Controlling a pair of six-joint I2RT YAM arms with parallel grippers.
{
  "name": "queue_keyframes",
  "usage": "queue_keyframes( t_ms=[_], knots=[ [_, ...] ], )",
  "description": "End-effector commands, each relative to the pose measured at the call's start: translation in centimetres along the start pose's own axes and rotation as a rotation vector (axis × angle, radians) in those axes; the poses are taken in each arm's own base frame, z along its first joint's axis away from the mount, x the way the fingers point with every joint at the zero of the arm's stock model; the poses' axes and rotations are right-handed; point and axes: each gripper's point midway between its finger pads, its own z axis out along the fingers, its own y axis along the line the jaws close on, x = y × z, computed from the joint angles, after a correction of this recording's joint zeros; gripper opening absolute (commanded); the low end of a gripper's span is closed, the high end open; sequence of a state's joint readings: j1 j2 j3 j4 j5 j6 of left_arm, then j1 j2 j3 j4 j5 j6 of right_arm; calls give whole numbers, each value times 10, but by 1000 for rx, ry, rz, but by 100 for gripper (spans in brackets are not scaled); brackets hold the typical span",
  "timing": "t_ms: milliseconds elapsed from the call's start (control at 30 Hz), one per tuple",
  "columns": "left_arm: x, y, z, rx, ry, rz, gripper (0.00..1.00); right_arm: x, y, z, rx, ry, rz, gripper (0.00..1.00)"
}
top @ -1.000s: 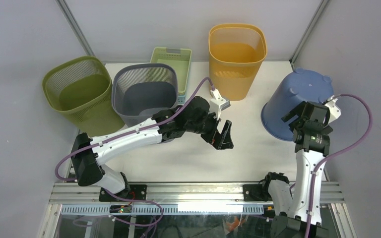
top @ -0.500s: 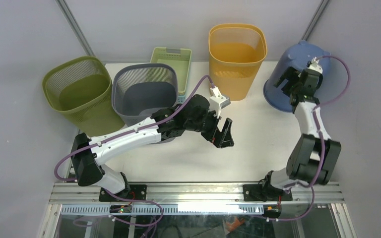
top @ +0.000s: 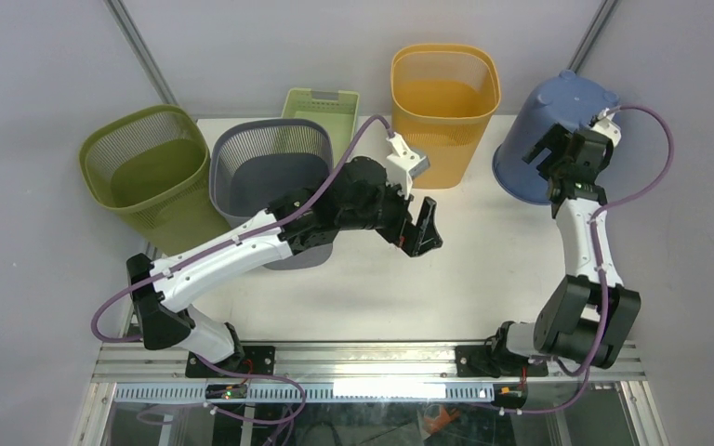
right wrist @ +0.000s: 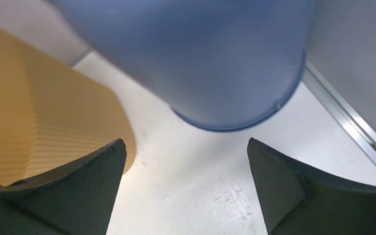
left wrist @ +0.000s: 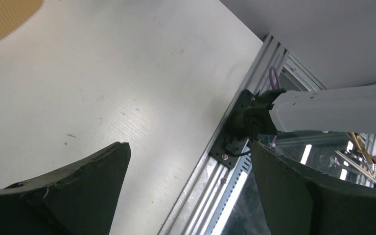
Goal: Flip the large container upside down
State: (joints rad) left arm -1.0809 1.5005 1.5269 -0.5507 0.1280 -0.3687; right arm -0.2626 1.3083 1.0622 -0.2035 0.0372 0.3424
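The large container, a blue bucket (top: 541,125), stands bottom-up at the back right of the table, its rim (right wrist: 235,125) down on the white surface. My right gripper (top: 550,149) hovers just in front of it, open, with nothing between the fingers; in the right wrist view the gripper (right wrist: 184,142) is a short way from the rim and not touching it. My left gripper (top: 425,232) hangs open over the middle of the table, and in the left wrist view the gripper (left wrist: 190,144) holds nothing.
An orange basket (top: 444,102) stands just left of the bucket, its side (right wrist: 39,122) close to my right fingers. A grey mesh basket (top: 270,172), an olive one (top: 149,172) and a light green tray (top: 325,107) sit at the back left. A metal rail (left wrist: 215,186) edges the table.
The right arm has reached from the near right to the back, and the blue bucket now stands farther back and more upright on its rim. The left gripper rose slightly.
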Motion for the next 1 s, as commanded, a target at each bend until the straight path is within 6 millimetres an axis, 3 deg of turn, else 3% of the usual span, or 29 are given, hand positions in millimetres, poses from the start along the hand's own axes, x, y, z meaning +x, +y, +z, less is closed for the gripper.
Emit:
queue_keyframes(
  t_ms=[0,100,233,333,433,600,667,800,967],
  knots=[
    [-45,0,-24,-75,-134,77,99,-7,-44,28,224,-6,26,98],
    [-71,14,-26,-188,-169,134,99,-18,-41,55,224,-24,36,98],
    [-108,20,-29,-211,-225,152,99,-31,-25,88,182,-8,73,98],
    [-137,20,-39,-209,-295,156,99,-32,-8,85,152,17,81,98],
    [-161,28,-45,-225,-355,167,99,-23,12,58,90,9,64,98],
    [-205,53,-43,-267,-463,220,99,4,33,-17,-15,37,96,98],
    [-223,75,-41,-322,-505,188,99,10,36,-53,-54,27,95,98],
    [-255,133,-37,-427,-574,-3,99,22,26,-105,-71,42,47,98],
    [-257,178,-4,-538,-589,-14,99,18,25,-158,-120,33,-15,98]
  ],
)
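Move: The upside-down blue container's middle is about 12 cm ahead of the right hand, 8 cm to its right and some 7 cm below it. The orange container stands roughly 11 cm ahead of that hand and 21 cm to its left. From the left hand, the orange container is about 34 cm ahead, 7 cm right and 13 cm lower; the gray container is 15 cm ahead and 25 cm left. The open right hand nudges the blue container farther out, dipping about 6 cm forward, 7 cm down and a little right, then draws back some 16 cm while rising and swinging left, well clear. Meanwhile the empty left hand sweeps about 26 cm forward and 13 cm up towards the orange container, its open fingers swinging some 30 degrees counter-clockwise and tipping up. ##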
